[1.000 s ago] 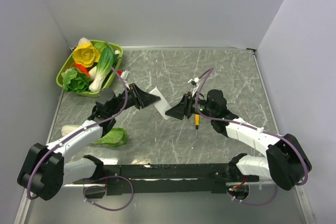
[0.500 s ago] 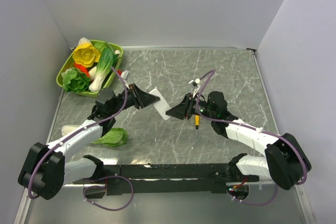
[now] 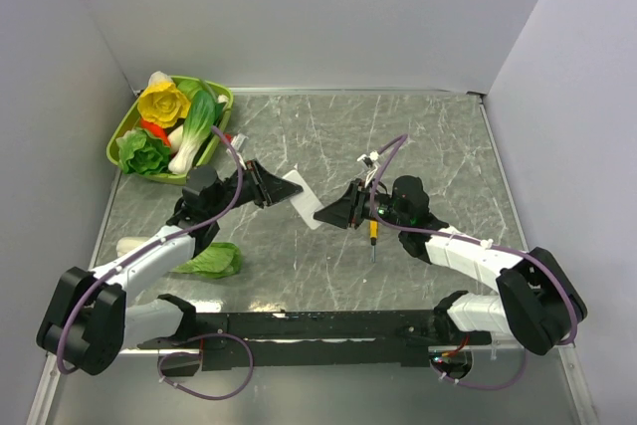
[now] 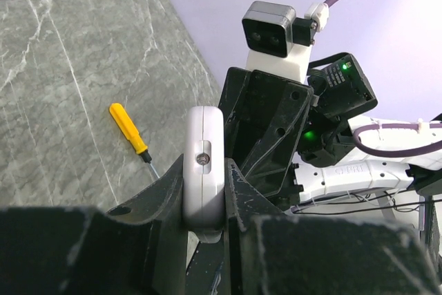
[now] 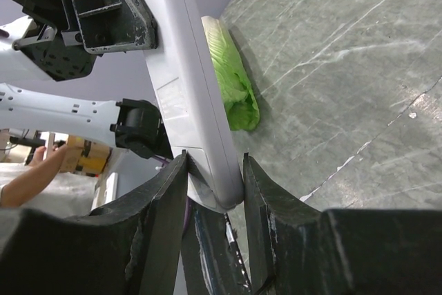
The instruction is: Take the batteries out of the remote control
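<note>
The remote control (image 3: 302,198) is a slim white bar held in the air between both grippers, above the table's middle. My left gripper (image 3: 271,186) is shut on its one end; in the left wrist view the remote (image 4: 204,136) stands edge-on between my jaws (image 4: 205,170), showing a small screw. My right gripper (image 3: 326,214) is shut on the other end; in the right wrist view the remote (image 5: 183,67) runs up from my jaws (image 5: 214,164) to the left gripper's fingers (image 5: 110,12). No batteries show; they are hidden.
A yellow-handled screwdriver (image 3: 373,231) lies on the marble table under the right wrist, and also shows in the left wrist view (image 4: 129,128). A green leafy vegetable (image 3: 214,261) lies near the left arm. A green basket (image 3: 116,136) of toy vegetables stands back left.
The right arm's wrist has shifted slightly. The remote stays held between both grippers in about the same place.
</note>
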`<action>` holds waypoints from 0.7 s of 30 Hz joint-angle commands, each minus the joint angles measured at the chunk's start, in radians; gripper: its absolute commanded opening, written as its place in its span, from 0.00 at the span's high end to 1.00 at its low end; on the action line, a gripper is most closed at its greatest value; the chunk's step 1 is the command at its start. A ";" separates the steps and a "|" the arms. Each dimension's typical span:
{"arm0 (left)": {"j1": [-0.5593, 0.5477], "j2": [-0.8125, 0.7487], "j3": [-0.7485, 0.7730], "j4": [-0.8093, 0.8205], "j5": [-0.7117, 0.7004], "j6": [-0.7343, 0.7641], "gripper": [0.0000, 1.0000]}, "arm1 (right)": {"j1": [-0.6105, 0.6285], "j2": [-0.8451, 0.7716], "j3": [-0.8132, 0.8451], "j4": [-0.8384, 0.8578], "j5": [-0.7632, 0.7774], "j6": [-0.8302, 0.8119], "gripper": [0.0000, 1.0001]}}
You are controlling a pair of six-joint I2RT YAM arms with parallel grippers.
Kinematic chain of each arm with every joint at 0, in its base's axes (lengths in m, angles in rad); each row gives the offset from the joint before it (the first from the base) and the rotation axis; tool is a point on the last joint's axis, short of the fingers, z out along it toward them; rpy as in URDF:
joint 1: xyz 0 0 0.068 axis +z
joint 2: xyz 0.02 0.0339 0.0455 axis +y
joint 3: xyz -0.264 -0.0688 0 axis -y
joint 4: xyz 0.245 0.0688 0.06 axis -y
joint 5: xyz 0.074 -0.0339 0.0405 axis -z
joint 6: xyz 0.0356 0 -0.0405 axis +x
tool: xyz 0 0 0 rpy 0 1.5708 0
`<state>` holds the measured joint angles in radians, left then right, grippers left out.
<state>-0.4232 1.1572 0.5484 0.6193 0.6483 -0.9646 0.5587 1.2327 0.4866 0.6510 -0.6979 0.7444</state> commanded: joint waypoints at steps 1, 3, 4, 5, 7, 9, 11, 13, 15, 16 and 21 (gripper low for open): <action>0.054 -0.001 0.045 0.062 -0.052 0.013 0.99 | -0.014 0.017 -0.032 -0.040 0.026 -0.019 0.58; 0.054 0.006 0.042 0.071 -0.047 0.007 0.99 | -0.014 0.019 -0.028 -0.040 0.020 -0.016 0.58; 0.055 0.009 0.041 0.071 -0.047 0.009 0.99 | -0.014 0.024 -0.028 -0.040 0.017 -0.014 0.58; 0.055 0.009 0.039 0.071 -0.045 0.009 0.99 | -0.014 0.024 -0.026 -0.037 0.012 -0.011 0.57; 0.058 0.007 0.039 0.066 -0.049 0.015 0.99 | -0.016 0.027 -0.026 -0.034 0.005 -0.004 0.50; 0.061 0.006 0.039 0.060 -0.049 0.018 0.99 | -0.014 0.025 -0.025 -0.051 0.012 -0.007 0.49; 0.061 0.002 0.041 0.057 -0.055 0.020 0.99 | -0.016 0.025 -0.019 -0.074 0.020 -0.010 0.53; 0.064 0.004 0.041 0.059 -0.053 0.021 0.99 | -0.016 0.028 -0.020 -0.068 0.015 -0.004 0.60; 0.064 0.009 0.038 0.065 -0.049 0.015 0.99 | -0.014 0.033 -0.022 -0.044 0.011 0.012 0.63; 0.064 0.010 0.033 0.075 -0.047 0.010 0.99 | -0.016 0.034 -0.017 -0.037 0.002 0.019 0.62; 0.064 0.006 -0.031 0.152 -0.073 -0.055 0.99 | -0.023 0.030 -0.040 0.122 0.012 0.149 0.11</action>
<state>-0.3595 1.1751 0.5449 0.6456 0.6010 -0.9691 0.5465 1.2594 0.4652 0.6003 -0.6884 0.7906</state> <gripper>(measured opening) 0.233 0.789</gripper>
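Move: The left hand already holds the remote control, whose middle is about 3 cm back and 1 cm right of it, nearly level in height. The right fingers are already closed on the remote's near, battery-cover end; from them its middle is roughly 4 cm ahead, 3 cm left and 2 cm up. The yellow screwdriver lies on the table some 14 cm right of the right hand, about level with it fore and aft and 18 cm below. Forward and to its left the left hand shifts some 3 cm after a slight dip, turning about 5 degrees counter-clockwise and keeping its grip, so the remote is drawn away from the right hand. The right hand meanwhile sinks about 3 cm, rolling slightly, then rises a touch as its fingers, now off the cover end, spread wide. ##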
